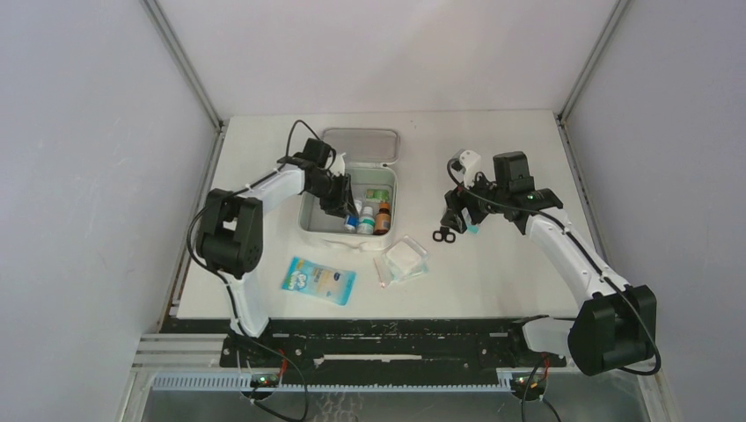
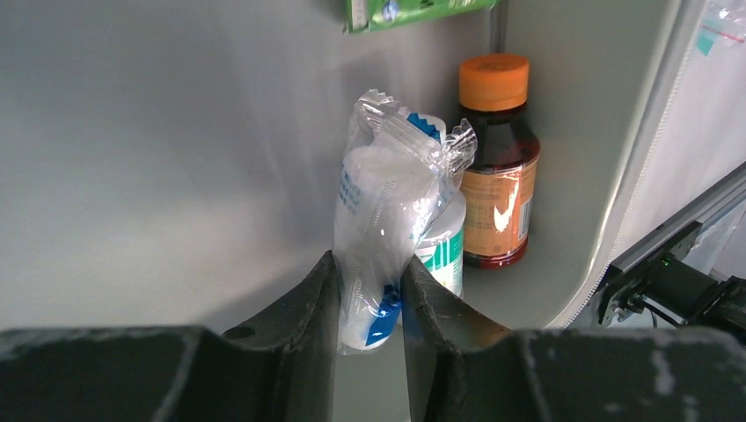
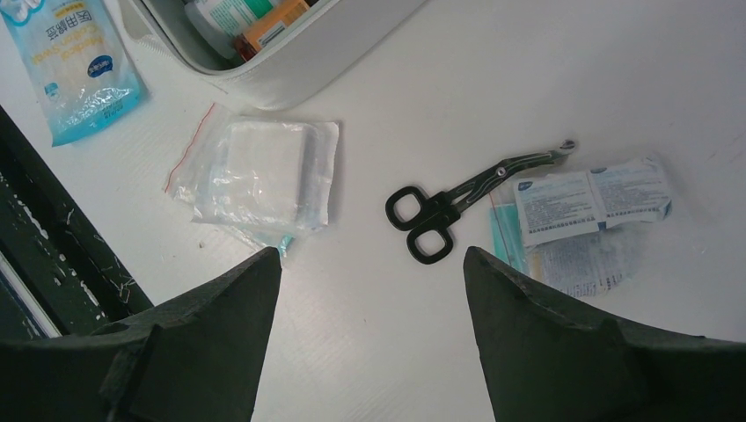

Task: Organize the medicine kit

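Note:
The medicine kit [image 1: 327,236] is a white zip case lying open on the table, its mesh-lined lid [image 1: 361,143] folded back. My left gripper [image 1: 340,207] reaches down inside it, opening around a clear plastic bag [image 2: 387,193] that holds a white and blue item. In the left wrist view the left gripper [image 2: 369,268] is letting go of the bag's lower end just above the case floor [image 2: 158,176]. Beside the bag stand a brown bottle with an orange cap [image 2: 497,167] and a white bottle with green print [image 2: 447,251]. My right gripper [image 3: 371,255] hangs open over the table near black scissors [image 3: 457,200].
A green box [image 2: 396,10] lies at the case's far side. A bagged gauze pad [image 3: 264,176] and a blue-and-white flat packet [image 1: 318,280] lie in front of the case. Small white sachets [image 3: 589,198] lie right of the scissors [image 1: 444,235].

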Controlling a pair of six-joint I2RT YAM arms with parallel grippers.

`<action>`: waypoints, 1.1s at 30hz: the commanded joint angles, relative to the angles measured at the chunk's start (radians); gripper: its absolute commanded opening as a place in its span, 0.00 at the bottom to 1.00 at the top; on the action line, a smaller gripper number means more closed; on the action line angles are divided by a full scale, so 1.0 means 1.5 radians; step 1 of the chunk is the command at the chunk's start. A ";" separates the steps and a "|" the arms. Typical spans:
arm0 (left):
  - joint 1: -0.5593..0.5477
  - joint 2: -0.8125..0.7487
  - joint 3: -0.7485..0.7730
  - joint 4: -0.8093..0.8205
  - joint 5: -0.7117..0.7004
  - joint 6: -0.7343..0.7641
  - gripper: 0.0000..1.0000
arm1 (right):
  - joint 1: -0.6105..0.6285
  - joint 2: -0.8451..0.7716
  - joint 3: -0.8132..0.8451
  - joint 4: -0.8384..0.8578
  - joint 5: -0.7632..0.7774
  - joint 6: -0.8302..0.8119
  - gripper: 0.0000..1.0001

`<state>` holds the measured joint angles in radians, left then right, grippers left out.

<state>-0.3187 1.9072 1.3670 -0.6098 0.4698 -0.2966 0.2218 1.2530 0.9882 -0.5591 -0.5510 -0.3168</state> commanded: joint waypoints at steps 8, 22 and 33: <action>-0.016 -0.020 -0.064 0.004 -0.016 -0.030 0.39 | -0.005 -0.001 -0.001 0.021 -0.010 -0.009 0.76; -0.018 -0.043 -0.060 -0.003 -0.016 -0.021 0.68 | -0.005 0.004 -0.001 0.021 -0.013 -0.009 0.76; -0.017 -0.104 -0.045 -0.010 -0.034 0.028 0.78 | -0.004 0.014 -0.001 0.018 -0.004 -0.015 0.76</action>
<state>-0.3389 1.8488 1.2709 -0.6254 0.4244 -0.3050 0.2218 1.2655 0.9825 -0.5587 -0.5549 -0.3199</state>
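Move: The left hand, inside the kit, still pinches the wrapped bandage roll; its resting spot on the kit floor lies about 2 cm back, 1 cm right and 3 cm below. The white bottle stands some 4 cm right and 2 cm back, the brown bottle about 8 cm right and 1 cm back, the green box roughly 6 cm right and 4 cm ahead, all some 3 cm lower. From the idle right hand the spot is about 25 cm left, 3 cm ahead and 12 cm below. Left hand lowers the roll 3 cm down and back beside the white bottle, opens wide, rises 2 cm. ##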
